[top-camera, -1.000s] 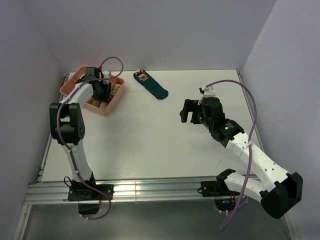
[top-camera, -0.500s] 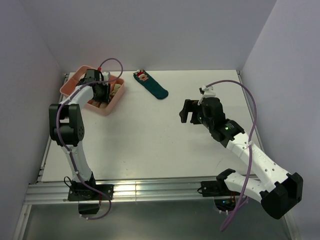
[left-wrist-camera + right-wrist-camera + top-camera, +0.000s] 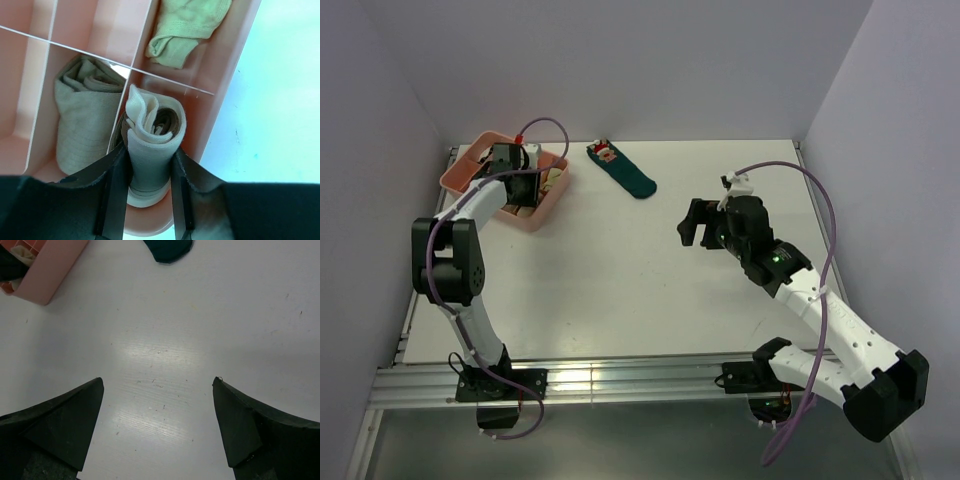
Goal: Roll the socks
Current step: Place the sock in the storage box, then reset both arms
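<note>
In the left wrist view a rolled sock [image 3: 155, 120], cream outside with dark brown bands showing in its coil, stands on end in a near-right compartment of the pink tray [image 3: 235, 85]. My left gripper [image 3: 150, 155] is shut on this roll, one finger on each side. A plain tan roll [image 3: 82, 120] lies in the compartment to its left. In the top view the left gripper [image 3: 520, 185] is down inside the tray [image 3: 460, 175]. My right gripper [image 3: 695, 225] is open and empty above the bare table, also seen in its wrist view [image 3: 157, 390].
A pale green sock [image 3: 187, 25] lies in the tray's far compartment. A dark teal sock with a red-and-white figure [image 3: 625, 172] lies flat on the table right of the tray; its toe shows in the right wrist view [image 3: 167, 249], as does the tray's corner [image 3: 47, 270].
The left arm's elbow has swung down and to the left while its gripper stays in the tray. The right arm has barely moved.
</note>
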Available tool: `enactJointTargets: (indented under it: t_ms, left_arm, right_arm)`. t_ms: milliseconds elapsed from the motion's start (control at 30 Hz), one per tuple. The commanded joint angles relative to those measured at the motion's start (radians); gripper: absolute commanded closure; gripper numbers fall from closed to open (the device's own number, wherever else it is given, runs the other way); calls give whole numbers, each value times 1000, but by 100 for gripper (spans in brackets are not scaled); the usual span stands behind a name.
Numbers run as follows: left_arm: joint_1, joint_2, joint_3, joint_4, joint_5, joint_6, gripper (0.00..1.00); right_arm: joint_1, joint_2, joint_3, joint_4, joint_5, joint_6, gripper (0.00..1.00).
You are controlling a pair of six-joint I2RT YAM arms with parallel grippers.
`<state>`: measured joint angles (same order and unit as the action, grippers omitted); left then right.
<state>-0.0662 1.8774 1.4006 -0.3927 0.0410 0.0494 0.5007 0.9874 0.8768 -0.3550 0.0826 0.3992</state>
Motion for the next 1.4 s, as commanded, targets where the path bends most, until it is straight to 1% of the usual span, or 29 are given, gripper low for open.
enactJointTargets:
  t_ms: [0,33,67,100,167,200,233,267,300,367,400,433,467,500,533,633,700,867,1000,1033,1067,1133,1167,1200,1300,1333,1367]
  left_arm:
    - [-4,35,6,-14,74,-3,65]
    - [-3,49,24,-23,83,0,65]
    - [-3,64,35,-34,106,7,68]
    - [-3,92,47,-60,124,12,75]
    - [-3,114,69,-69,157,23,78]
    - [-3,132,72,-66,143,21,78]
    - [-1,144,84,-77,135,20,77]
    - [-1,157,89,-81,126,18,74]
    - [5,170,90,-78,106,14,65]
    - [11,172,92,-75,96,0,61]
    - [11,164,90,-72,67,-9,60]
    - [9,151,83,-61,60,-13,59]
    - [8,137,77,-54,48,-14,45]
    - [5,111,72,-51,37,-17,38]
    - [3,98,64,-48,10,-16,37]
    - [-1,54,49,-29,-29,-13,37]
    - [-3,22,40,-11,-21,-14,37]
    - [-6,-29,17,-6,-10,-20,44]
    - [-7,-107,-5,20,-24,-42,47]
    - [-7,-124,-2,25,-33,-42,46]
    - [-7,-158,0,26,-36,-84,46]
    - [-7,-198,11,23,-36,-117,45]
    - [-7,-242,14,25,-36,-132,43]
    - [-6,-267,15,25,-77,-161,42]
    - [-7,-372,32,2,-125,-215,39]
    - [-6,-398,37,-11,-166,-224,39]
    - [-6,-456,41,-26,-187,-232,37]
  right_arm:
    - [-8,-35,-5,31,-14,23,4]
    - [-8,-35,-10,31,-14,26,4]
    - [-8,-41,-13,34,-15,30,4]
    - [-8,-44,-16,34,-15,32,4]
    - [-8,-50,-18,28,-14,36,4]
    - [-8,-55,-21,25,-12,36,4]
    - [-8,-58,-22,25,-11,38,4]
    - [-8,-65,-27,22,-10,41,4]
    - [-8,-70,-30,21,-10,41,4]
    - [-10,-78,-38,18,-12,46,4]
    - [-8,-79,-38,16,-14,47,4]
    - [-8,-79,-38,13,-12,47,4]
    - [-8,-81,-36,7,-12,47,4]
    - [-8,-79,-35,5,-14,47,4]
    - [-8,-78,-35,5,-15,47,4]
    - [-8,-70,-33,11,-23,47,4]
    - [-8,-63,-27,11,-27,46,4]
    - [-10,-44,-21,17,-47,47,4]
    - [-10,-46,-13,18,-49,50,5]
    - [-7,-50,-9,17,-47,47,5]
    - [-8,-53,2,11,-41,46,5]
    - [-8,-62,17,-1,-23,38,5]
    - [-8,-69,37,-9,-14,33,4]
    - [-10,-70,48,-16,-3,30,4]
    - [-8,-92,115,-67,69,10,4]
    - [-8,-104,134,-96,106,-3,4]
    - [-10,-113,177,-110,132,-10,4]
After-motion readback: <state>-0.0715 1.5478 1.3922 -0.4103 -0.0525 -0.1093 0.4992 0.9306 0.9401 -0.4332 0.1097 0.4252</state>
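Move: The striped sock roll is still pinched in my left fingers, its middle about 1 cm ahead of and 1 cm below the hand point. Its place, the storage box's near right compartment, is centred some 4 cm below, about 1 cm ahead and 1 cm right. The brown sock lies about 5 cm left of that compartment and 1 cm farther out, the light green sock 7 cm beyond it and 4 cm right. From my right hand the compartment is roughly 37 cm left, 19 cm ahead and 19 cm below. I lower the held sock roll about 3.5 cm into its compartment with my left hand, easing slightly right, then open my fingers and let go. I come up about 4 cm, dip a couple of centimetres with fingers parted, then lift away fast to about 14 cm above where I began, backing off slightly and tilting the fingertips up and forward. My open right hand rises about 3 cm at the end. ##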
